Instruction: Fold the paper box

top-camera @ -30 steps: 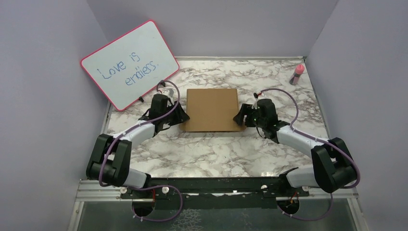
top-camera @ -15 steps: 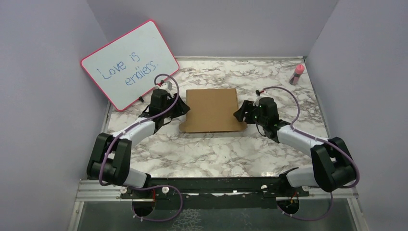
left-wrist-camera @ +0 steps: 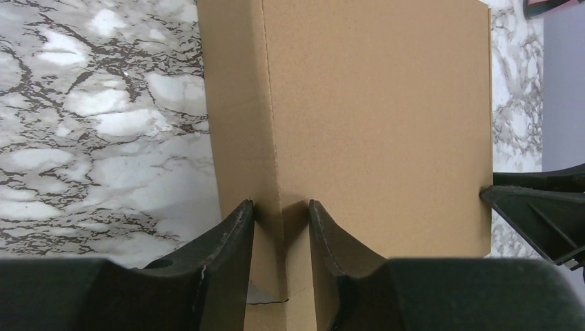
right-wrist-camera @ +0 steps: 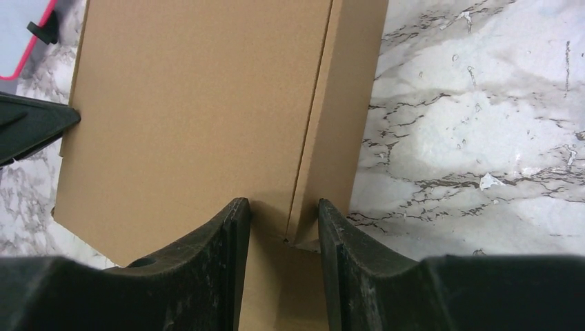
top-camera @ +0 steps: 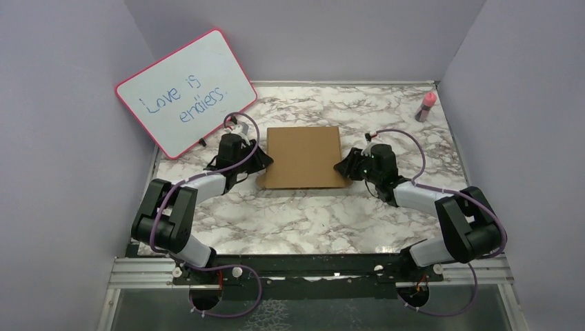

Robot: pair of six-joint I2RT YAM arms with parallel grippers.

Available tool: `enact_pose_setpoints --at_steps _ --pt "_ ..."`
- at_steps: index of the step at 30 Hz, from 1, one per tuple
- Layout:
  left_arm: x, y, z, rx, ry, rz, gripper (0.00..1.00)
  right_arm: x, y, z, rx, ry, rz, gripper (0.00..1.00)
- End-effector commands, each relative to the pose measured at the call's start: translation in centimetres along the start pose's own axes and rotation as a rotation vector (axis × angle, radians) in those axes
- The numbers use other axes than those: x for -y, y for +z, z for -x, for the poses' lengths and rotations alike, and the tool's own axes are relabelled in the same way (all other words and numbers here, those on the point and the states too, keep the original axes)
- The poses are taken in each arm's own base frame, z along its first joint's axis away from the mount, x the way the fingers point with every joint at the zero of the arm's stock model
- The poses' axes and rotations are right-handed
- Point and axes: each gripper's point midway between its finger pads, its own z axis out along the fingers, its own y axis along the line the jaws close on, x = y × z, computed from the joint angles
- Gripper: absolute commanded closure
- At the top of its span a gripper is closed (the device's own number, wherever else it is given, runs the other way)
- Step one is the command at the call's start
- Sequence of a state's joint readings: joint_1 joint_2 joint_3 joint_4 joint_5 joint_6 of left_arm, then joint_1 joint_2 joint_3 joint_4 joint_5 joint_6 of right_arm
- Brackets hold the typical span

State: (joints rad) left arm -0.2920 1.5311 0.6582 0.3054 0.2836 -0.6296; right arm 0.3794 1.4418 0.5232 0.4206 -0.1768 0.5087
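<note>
The paper box [top-camera: 303,155] lies closed and flat in the middle of the marble table, a plain brown cardboard rectangle. My left gripper [top-camera: 263,165] is at its near left corner. In the left wrist view the gripper [left-wrist-camera: 281,207] straddles the corner fold of the box [left-wrist-camera: 379,103], one finger against the side wall and the other on the top panel. My right gripper [top-camera: 343,167] is at the near right corner. There the gripper [right-wrist-camera: 283,203] clamps the same fold of the box [right-wrist-camera: 200,103].
A pink-framed whiteboard [top-camera: 186,89] leans against the left wall behind the left arm. A pink-capped bottle [top-camera: 428,105] stands at the back right corner. Purple walls close in the table on three sides.
Both pairs of jaws have narrowed onto the box's near corners. Both arms' elbows have swung further up the table. The box has barely shifted.
</note>
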Motion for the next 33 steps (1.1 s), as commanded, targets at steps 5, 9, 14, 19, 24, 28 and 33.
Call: enact_pose_setpoints --at_steps 5,9,14,19,24,28,33 --pt "-1.5 -0.4 -3.0 -0.059 -0.018 0.041 0.67 1.5 -0.7 -3.7 -0.111 -0.014 -0.03 0.57" --pt "0.1 -1.6 -0.4 0.01 -0.008 0.03 0.62 -0.2 -1.2 -0.9 -0.069 -0.055 0.004 0.56" --pt "2.8 -4.6 3.9 0.117 0.053 0.026 0.5 -1.6 -2.5 1.9 -0.024 -0.131 0.018 0.44" --pt "4.2 -8.1 7.2 0.165 0.136 0.058 0.2 -3.4 -3.9 3.3 0.001 -0.226 0.069 0.33" --pt "4.2 -11.1 9.4 0.147 0.253 0.107 0.01 -7.1 -4.9 3.2 0.001 -0.398 0.212 0.24" --pt "3.3 -12.5 11.1 0.15 0.318 0.152 0.01 -9.1 -4.7 1.8 -0.013 -0.505 0.26 0.19" --pt "1.4 -11.9 10.5 0.081 0.299 0.151 0.01 -12.3 -3.9 -0.5 -0.032 -0.714 0.327 0.14"
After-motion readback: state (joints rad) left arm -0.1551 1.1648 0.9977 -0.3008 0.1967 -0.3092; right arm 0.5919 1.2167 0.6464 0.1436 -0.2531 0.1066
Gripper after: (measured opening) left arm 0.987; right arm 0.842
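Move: Both hands have their fingers on the closed paper box near its front corners, left hand on the left edge, right hand on the right. From the left hand the box's middle is about 3 cm ahead, 12 cm right and 3 cm lower; the left tab sticks out some 5 cm back and 2 cm left. From the right hand the box's middle is about 4 cm ahead and 12 cm left; the right tab lies roughly 5 cm back and 2 cm right. Releasing the box's side edges, both hands first ease back slightly as their fingers spread wide. The left then rises about 16 cm and swings some 8 cm left, away from the box, fingertips tilting up; the right lifts about 7 cm, then sweeps back and left over the box's front right corner, turning counter-clockwise roughly 25 degrees and tilting its fingertips up. ##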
